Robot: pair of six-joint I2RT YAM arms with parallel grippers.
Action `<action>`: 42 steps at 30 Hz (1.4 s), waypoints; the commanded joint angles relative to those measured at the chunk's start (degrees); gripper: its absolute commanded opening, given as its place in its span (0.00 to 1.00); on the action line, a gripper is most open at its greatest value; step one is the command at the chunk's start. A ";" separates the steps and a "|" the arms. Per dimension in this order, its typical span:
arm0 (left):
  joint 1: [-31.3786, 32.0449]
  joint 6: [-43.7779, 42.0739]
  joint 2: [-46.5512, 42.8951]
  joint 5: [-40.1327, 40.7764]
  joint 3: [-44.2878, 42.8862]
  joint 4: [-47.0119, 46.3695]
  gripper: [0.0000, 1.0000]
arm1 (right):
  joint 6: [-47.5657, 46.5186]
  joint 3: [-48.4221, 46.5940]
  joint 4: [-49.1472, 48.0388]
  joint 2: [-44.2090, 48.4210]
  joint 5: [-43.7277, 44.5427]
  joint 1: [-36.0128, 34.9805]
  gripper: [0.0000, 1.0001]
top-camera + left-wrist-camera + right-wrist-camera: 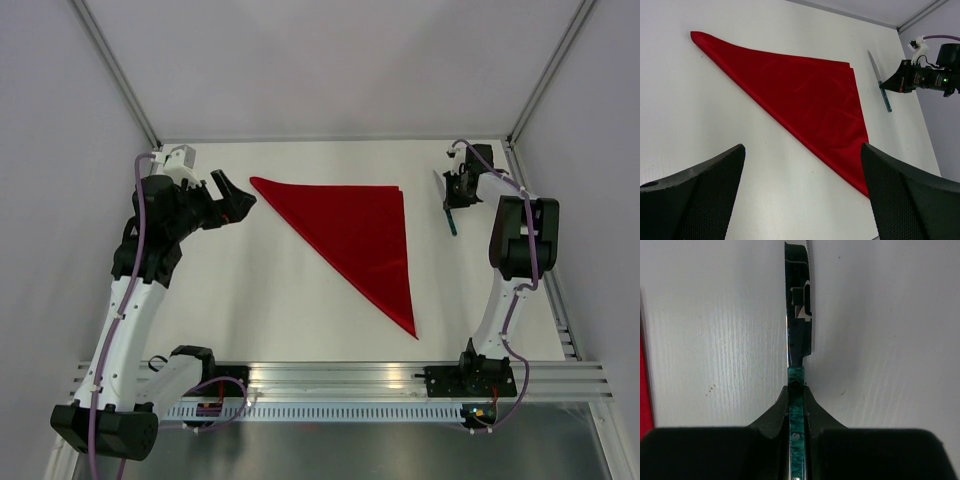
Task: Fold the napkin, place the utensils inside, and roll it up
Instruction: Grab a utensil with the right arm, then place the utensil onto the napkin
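Observation:
The red napkin [360, 235] lies flat on the white table, folded into a triangle, and also shows in the left wrist view [800, 95]; a sliver of the napkin [644, 390] shows at the right wrist view's left edge. A knife [449, 210] with a green marbled handle [797, 405] and a serrated blade [799, 315] is at the far right, right of the napkin. My right gripper [797, 387] is shut on the handle, with the blade pointing away from it. My left gripper [238, 197] hangs open and empty by the napkin's left tip.
White walls enclose the table on three sides, with metal frame posts at the rear corners [150, 135]. An aluminium rail [340, 375] runs along the near edge by the arm bases. The right arm [927, 77] shows in the left wrist view.

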State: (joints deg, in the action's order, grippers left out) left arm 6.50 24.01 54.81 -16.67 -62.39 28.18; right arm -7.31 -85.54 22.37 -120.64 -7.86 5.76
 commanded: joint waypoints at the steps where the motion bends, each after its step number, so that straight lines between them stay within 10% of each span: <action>1: -0.09 2.09 -1.37 0.84 -0.36 -0.50 1.00 | -0.51 0.38 8.30 2.07 -2.07 0.13 0.00; 23: -0.09 2.36 0.56 3.39 -8.27 2.93 1.00 | 10.47 -3.58 13.93 9.02 -4.62 -33.34 0.01; 42: -0.09 2.36 1.71 3.66 -8.19 3.10 1.00 | 15.40 -3.67 5.23 1.90 0.30 -45.13 0.00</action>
State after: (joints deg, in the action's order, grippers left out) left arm 6.50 24.16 56.38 -13.58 -68.64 31.20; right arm 5.28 -87.92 29.50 -117.91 -10.37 -39.27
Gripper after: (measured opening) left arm 0.993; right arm 0.131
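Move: The green-handled knife is already pinched in the right hand, just above the table. The middle of the napkin's diagonal fold, where it is taken, lies about 34 cm to the left and 15 cm back, some 1 cm lower. The napkin's far right corner is roughly 13 cm left and 6 cm ahead, its near corner 10 cm left and 39 cm back. From the left hand, the fold's middle lies about 20 cm right, 2 cm ahead and 29 cm below. The knife, kept in the right hand's closed pinch, is lifted about 8 cm off the table and carried some 35 cm left and 14 cm back, over the napkin to its diagonal fold. The wrist turns about 35 degrees counter-clockwise on the way, and the hand sinks again over the second half, easing off. The empty left hand rises about 3 cm, fingers still wide open. ##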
